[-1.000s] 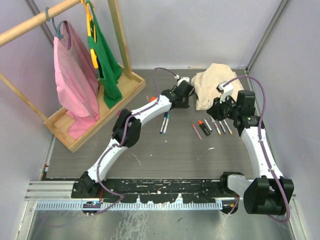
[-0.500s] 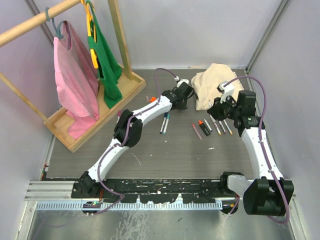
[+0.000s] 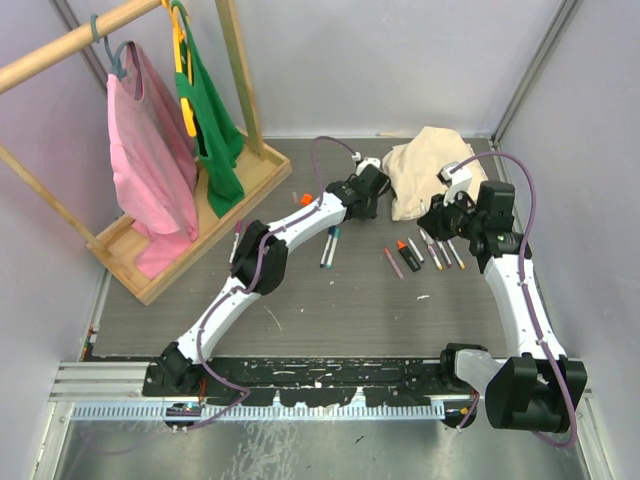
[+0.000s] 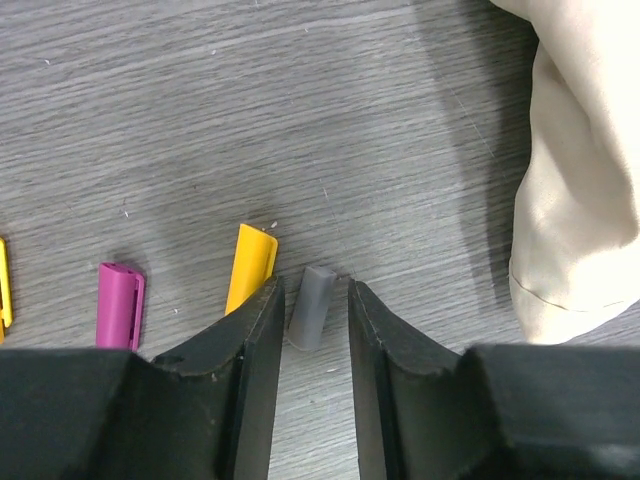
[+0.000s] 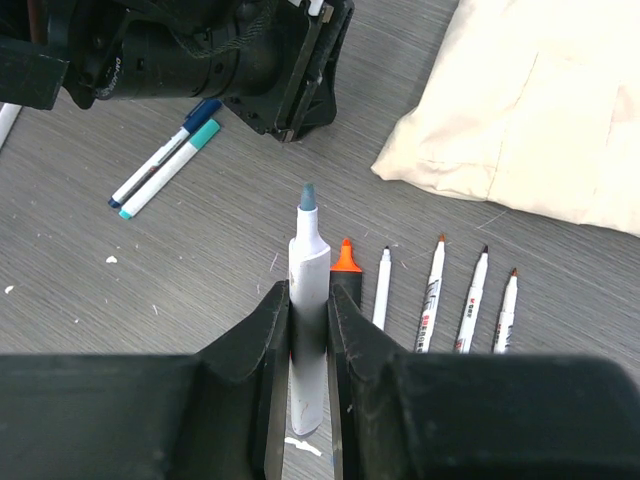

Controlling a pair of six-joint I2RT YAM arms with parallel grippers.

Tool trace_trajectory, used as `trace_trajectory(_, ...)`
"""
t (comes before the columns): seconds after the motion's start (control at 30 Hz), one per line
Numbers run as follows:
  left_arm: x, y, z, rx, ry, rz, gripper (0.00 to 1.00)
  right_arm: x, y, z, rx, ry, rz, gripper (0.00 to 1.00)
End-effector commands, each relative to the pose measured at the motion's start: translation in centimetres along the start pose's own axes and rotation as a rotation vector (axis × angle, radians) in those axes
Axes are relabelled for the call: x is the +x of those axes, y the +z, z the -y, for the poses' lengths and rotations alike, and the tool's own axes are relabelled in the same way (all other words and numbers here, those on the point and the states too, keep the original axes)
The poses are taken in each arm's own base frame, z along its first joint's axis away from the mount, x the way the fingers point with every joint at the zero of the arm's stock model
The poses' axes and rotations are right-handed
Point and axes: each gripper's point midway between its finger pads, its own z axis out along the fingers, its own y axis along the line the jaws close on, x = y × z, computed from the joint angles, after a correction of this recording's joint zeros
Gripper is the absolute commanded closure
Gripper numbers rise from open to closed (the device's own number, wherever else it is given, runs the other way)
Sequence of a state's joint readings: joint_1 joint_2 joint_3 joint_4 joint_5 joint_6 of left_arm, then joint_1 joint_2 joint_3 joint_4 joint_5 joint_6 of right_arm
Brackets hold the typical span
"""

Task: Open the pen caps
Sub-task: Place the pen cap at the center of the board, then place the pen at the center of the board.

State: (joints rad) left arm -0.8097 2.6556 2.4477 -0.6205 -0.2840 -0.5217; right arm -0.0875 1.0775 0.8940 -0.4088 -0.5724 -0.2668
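Observation:
In the left wrist view a loose grey pen cap (image 4: 313, 305) lies flat on the table between the tips of my left gripper (image 4: 314, 290), whose jaws stand open with a gap on each side of it. A yellow cap (image 4: 251, 268) and a magenta cap (image 4: 120, 318) lie just to its left. My right gripper (image 5: 309, 292) is shut on a pale grey marker (image 5: 309, 245) with a bare blue-grey tip, held above the table. From above, the left gripper (image 3: 368, 190) and the right gripper (image 3: 437, 218) are both near the beige cloth (image 3: 425, 165).
Uncapped white pens (image 5: 432, 290) and an orange-tipped black highlighter (image 5: 345, 258) lie in a row under the right gripper. Two pens with blue and teal caps (image 5: 165, 170) lie to the left. A wooden clothes rack (image 3: 190, 190) with pink and green garments stands at the back left.
My left gripper's jaws have parted and let go of the grey cap, which now rests on the table. The right gripper still holds the marker; both arms have hardly moved.

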Motion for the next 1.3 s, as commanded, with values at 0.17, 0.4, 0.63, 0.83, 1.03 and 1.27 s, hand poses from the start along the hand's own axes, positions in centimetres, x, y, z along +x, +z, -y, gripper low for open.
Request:
trace_trajectory(0.17,-6.4,-4.6,2.8,0.118,-0.025,0.142,0.61,-2.2,-0.6,1.7,0.071,-0.041,0.048,0.99)
trace_trajectory(0.4,-9.8,-11.8,4.7,0.257,-0.024,0.243,0.6,-0.8,-0.4,4.3,0.134,-0.001,0.001,0.99)
trace_trajectory(0.63,-7.4,-18.0,3.1,0.41,0.079,0.337,0.51,2.6,-0.2,9.0,0.251,0.019,-0.114,0.99)
trace_trajectory(0.83,-2.5,-23.2,0.0,0.54,0.184,0.408,0.39,6.9,0.0,13.5,0.32,0.069,-0.276,0.99)
trace_trajectory(1.03,1.2,-26.4,-3.5,0.55,0.172,0.432,0.33,6.9,1.0,15.5,0.319,0.061,-0.337,0.95)
trace_trajectory(1.27,4.9,-28.5,-6.5,0.542,0.131,0.424,0.32,9.4,2.9,17.8,0.281,0.058,-0.473,0.92)
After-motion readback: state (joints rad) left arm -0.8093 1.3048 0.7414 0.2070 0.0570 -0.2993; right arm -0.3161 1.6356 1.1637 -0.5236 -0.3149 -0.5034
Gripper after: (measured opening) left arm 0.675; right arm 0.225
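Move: The grey cap lies on the board just below the left hand's parted fingertips, with the yellow cap about 2 cm to its left. From the left hand, the teal pen lies some 10 cm back and 10 cm left, the blue pen 2 cm farther left. The right hand's goal, free board beyond the pen row, is roughly 17 cm right, 2 ahead and 17 below; the row's last pen is 12 cm right, level, and the orange highlighter 2 cm back and 1 left. Its fingers already clear of the grey cap, the left hand lingers briefly, then backs off about 20 cm, with some 14 cm left and 12 up, past the teal and blue pens to their near side, opening wide and swinging clockwise with its tips lifting. The right hand keeps its grip on the uncapped grey pen and carries it right about 15 cm, sinking 11 and easing forward, fingers tipping down, towards the free board beyond the pen row. ##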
